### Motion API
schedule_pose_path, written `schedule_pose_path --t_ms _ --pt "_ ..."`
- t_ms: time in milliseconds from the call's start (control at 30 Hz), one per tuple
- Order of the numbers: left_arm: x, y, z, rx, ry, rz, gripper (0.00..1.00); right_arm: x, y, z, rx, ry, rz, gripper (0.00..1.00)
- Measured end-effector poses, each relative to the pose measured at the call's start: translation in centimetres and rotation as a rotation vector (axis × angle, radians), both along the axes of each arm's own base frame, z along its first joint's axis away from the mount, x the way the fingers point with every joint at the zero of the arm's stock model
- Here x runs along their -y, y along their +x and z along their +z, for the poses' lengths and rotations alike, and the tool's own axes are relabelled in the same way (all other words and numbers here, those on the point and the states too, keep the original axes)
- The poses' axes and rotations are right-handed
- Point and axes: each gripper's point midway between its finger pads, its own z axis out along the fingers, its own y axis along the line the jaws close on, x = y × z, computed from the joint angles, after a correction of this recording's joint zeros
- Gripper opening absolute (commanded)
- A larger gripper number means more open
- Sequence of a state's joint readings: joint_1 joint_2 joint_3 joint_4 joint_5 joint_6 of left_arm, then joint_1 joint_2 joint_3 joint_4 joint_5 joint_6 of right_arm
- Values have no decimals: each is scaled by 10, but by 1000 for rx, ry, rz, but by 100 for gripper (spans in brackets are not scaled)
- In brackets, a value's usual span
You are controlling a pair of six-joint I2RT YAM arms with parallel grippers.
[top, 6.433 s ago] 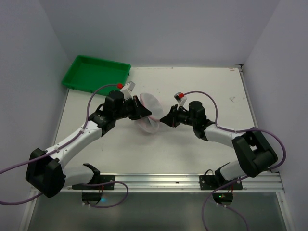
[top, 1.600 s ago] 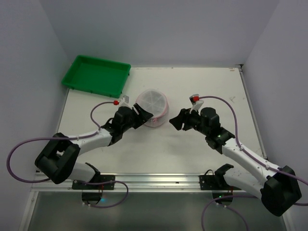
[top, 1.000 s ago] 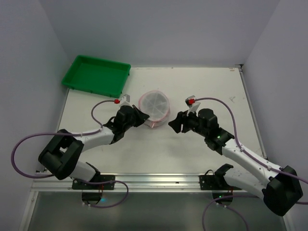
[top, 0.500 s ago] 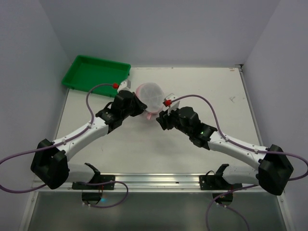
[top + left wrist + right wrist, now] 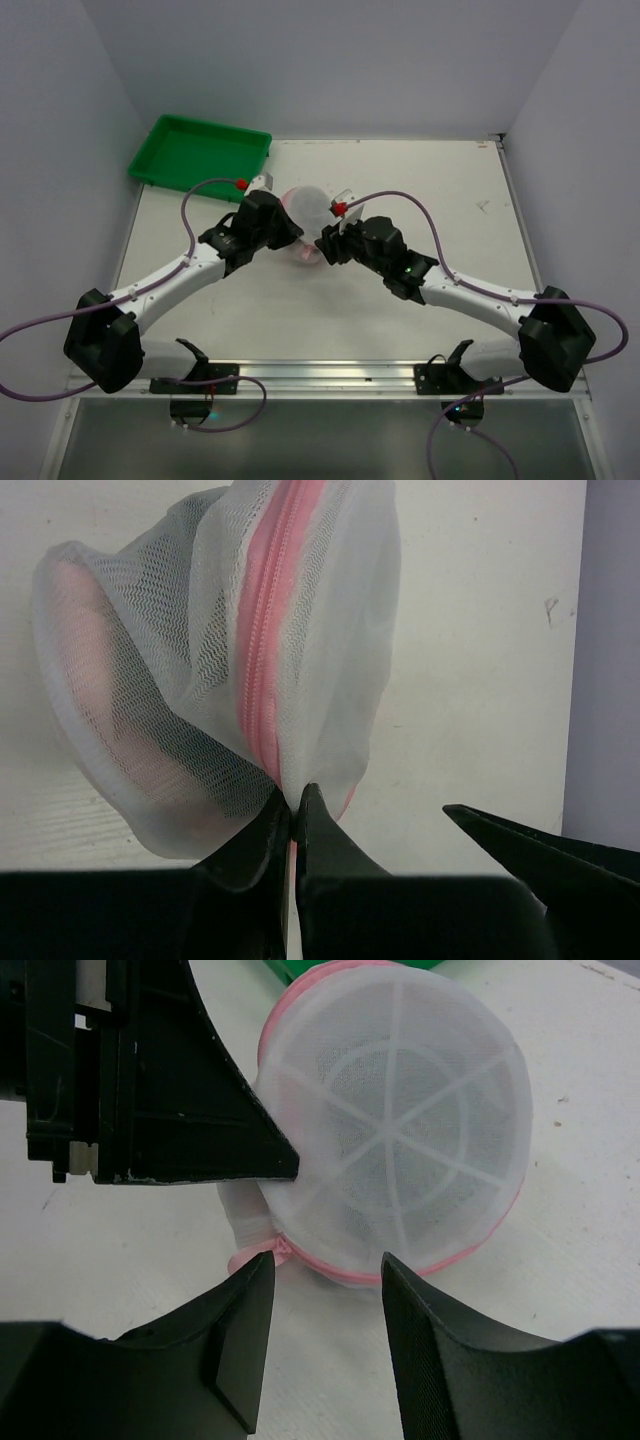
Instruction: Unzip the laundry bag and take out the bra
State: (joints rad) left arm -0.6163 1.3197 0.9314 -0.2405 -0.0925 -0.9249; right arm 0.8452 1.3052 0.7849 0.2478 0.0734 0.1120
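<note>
The laundry bag (image 5: 306, 208), a round white mesh pouch with a pink zipper rim, hangs tilted just above the table. My left gripper (image 5: 290, 228) is shut on its mesh edge right beside the pink zipper (image 5: 262, 670), as the left wrist view (image 5: 297, 796) shows. My right gripper (image 5: 325, 245) stands open at the bag's near side with nothing between its fingers. In the right wrist view (image 5: 327, 1258) the pink rim (image 5: 330, 1270) and a small pink knot (image 5: 278, 1250) lie just ahead of its tips. The bra is hidden; only a pale pink tint (image 5: 85, 610) shows through the mesh.
A green tray (image 5: 200, 155) sits at the back left corner of the table. Both arms' purple cables (image 5: 420, 205) arch above the table around the bag. Walls close in the left, back and right sides.
The right arm has swung left and come up against the bag, its jaws opening partway. The left gripper has lowered and tilted the bag a little toward the back left, still holding it.
</note>
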Motion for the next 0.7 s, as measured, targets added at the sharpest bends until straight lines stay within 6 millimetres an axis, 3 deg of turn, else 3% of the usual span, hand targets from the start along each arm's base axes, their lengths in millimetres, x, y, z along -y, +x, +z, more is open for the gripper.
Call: schedule_pose_path --t_ms 700 --pt "6 -10 0 -88 -63 18 0 -27 -5 -50 -91 -32 74 52"
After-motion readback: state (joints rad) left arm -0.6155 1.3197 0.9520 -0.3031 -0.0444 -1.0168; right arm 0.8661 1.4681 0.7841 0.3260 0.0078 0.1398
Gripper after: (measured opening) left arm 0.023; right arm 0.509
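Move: The right hand, half open and pointing forward-left, aims for the pink tab at the laundry bag's zip end, roughly 5 cm to its left, 3 cm ahead and 6 cm lower. Just above that tab, about 5 cm left and 3 cm ahead of the right hand, are the closed left fingertips; the bag's round mesh end spreads some 9 cm ahead, 2 cm left and 5 cm lower. From the left hand the tab hangs about 3 cm below and 1 cm to the right. The right hand sinks steadily by about 5 cm while drifting some 3 cm left, its fingers staying half open and tipping about 5 degrees farther down, so that they come in beside the left fingertips, close to the pink tab; contact can't be made out. The left hand keeps its shut pinch on the bag by the zip and almost stays in place, easing about 1 cm back with a slight tilt. ##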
